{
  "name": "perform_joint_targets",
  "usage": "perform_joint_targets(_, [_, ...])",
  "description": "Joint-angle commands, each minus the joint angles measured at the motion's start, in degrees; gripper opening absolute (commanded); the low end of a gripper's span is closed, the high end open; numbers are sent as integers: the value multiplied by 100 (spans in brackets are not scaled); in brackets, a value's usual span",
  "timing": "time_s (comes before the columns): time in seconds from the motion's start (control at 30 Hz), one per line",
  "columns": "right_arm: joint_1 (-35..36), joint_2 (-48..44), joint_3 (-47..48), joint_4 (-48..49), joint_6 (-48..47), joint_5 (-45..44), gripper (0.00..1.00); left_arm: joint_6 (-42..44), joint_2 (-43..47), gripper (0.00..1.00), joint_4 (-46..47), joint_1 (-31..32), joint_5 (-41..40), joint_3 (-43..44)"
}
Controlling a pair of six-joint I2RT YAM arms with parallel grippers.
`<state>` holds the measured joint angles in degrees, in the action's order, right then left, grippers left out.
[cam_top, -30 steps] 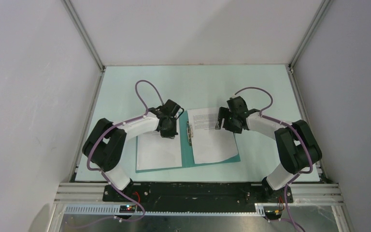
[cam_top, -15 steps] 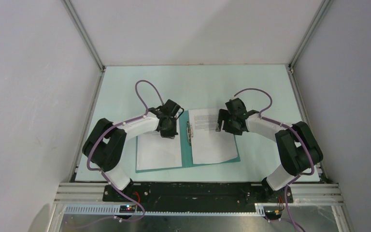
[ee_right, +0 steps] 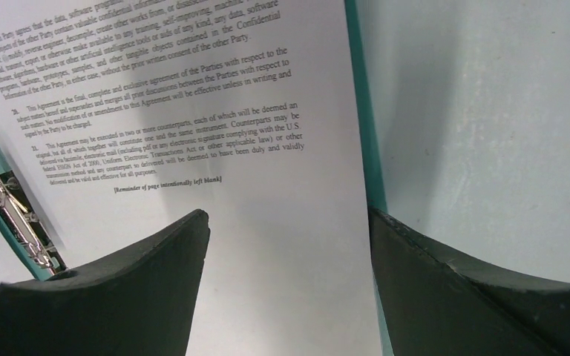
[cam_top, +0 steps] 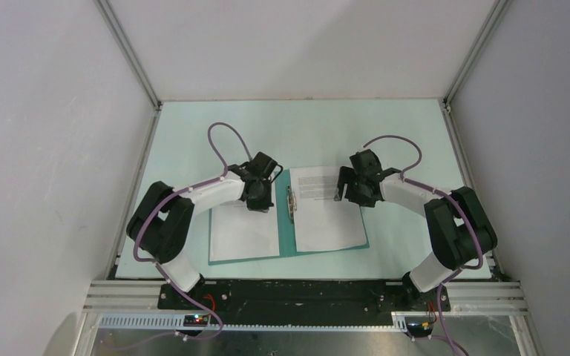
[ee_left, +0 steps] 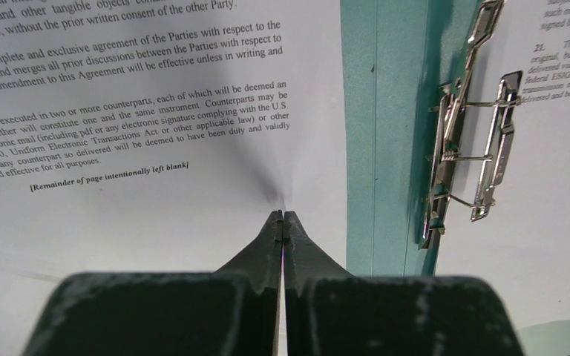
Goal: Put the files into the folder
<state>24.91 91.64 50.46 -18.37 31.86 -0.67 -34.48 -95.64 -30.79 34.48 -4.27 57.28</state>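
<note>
The teal folder (cam_top: 285, 230) lies open and flat, its metal clip (ee_left: 475, 133) along the spine (ee_left: 375, 148). One white file (cam_top: 243, 231) covers its left half, and the other file (cam_top: 328, 219) lies squarely on its right half, printed text at the far end. My left gripper (ee_left: 283, 215) is shut, its tips resting on the left file (ee_left: 156, 208) just below the text, with nothing between them. My right gripper (ee_right: 288, 213) is open above the right file (ee_right: 267, 111), one finger over the paper and one at the folder's right edge (ee_right: 364, 111).
The pale green table (cam_top: 401, 141) runs beyond the folder on all sides. White walls and aluminium posts (cam_top: 130, 59) enclose the workspace. Both arm bases sit on the black rail (cam_top: 304, 293) at the near edge.
The right file has turned from a skewed lie to square inside the folder's right half. My right gripper has shifted slightly away and to the right. The left gripper has stayed put.
</note>
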Motion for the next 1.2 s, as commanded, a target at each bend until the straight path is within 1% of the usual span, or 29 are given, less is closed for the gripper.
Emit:
perform_joint_targets(0.0, [-110,-118,-81,-325,-80,-159,82,73,41,0,14,6,32,262])
perform_joint_targets(0.23, [-247,-273,-81,-443,-133,-224,82,90,56,0,-3,4,38,297])
perform_joint_targets(0.43, [-362,-677,-12,-717,-195,-352,82,84,107,1,-28,6,121,419])
perform_joint_targets(0.57, [-203,-949,248,-1147,-185,-459,81,41,200,5,-61,4,205,562])
perform_joint_targets(0.67, [223,-946,485,-1187,10,-385,78,-12,244,11,-66,6,263,643])
perform_joint_targets(0.7, [446,-911,541,-1154,64,-366,75,-27,245,13,-61,0,303,677])
perform_joint_targets(0.73, [573,-790,669,-1135,180,-351,73,-60,253,18,-60,-6,330,696])
perform_joint_targets(0.8, [927,-516,911,-1045,332,-384,66,-119,260,24,-57,-38,377,743])
perform_joint_targets(0.83, [1165,-298,1005,-1013,375,-409,60,-149,271,26,-56,-84,456,766])
perform_joint_targets(0.87, [1275,-187,1233,-1007,447,-498,58,-165,308,33,-53,-114,495,775])
perform_joint_targets(0.9, [1494,26,1341,-1008,472,-563,53,-200,322,37,-56,-180,523,772])
perform_joint_targets(0.93, [1580,120,1556,-991,519,-673,51,-222,354,41,-53,-219,537,765])
perform_joint_targets(1.0, [1795,403,1823,-929,571,-766,42,-325,409,44,-51,-343,544,689])
perform_joint_targets(1.1, [2037,811,2144,-888,594,-892,35,-575,494,41,-24,-590,530,486])
perform_joint_targets(1.17, [2146,1066,2376,-945,587,-1017,32,-698,558,42,11,-684,461,364])
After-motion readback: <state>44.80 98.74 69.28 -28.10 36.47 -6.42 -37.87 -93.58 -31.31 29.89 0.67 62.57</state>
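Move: The metal clip on the folder's spine lies about 18 cm to the right hand's left, level with it in reach and just below. Nearer in, the right-hand file is centred some 7 cm left and 2 cm back from that hand. From the left hand, the clip is roughly 9 cm to the right and 2 cm ahead, a little lower; the left-hand file is centred about 7 cm to its left and 2 cm back. The left hand's shut fingertips come off the left-hand file, rising about 4 cm and going some 3 cm forward, veering right then partly back left while opening nearly halfway. The right hand first slides right and slightly back at the right-hand file's outer edge, then lifts and sweeps about 16 cm left over that file towards the clip, turning counter-clockwise and closing to about a third open. ##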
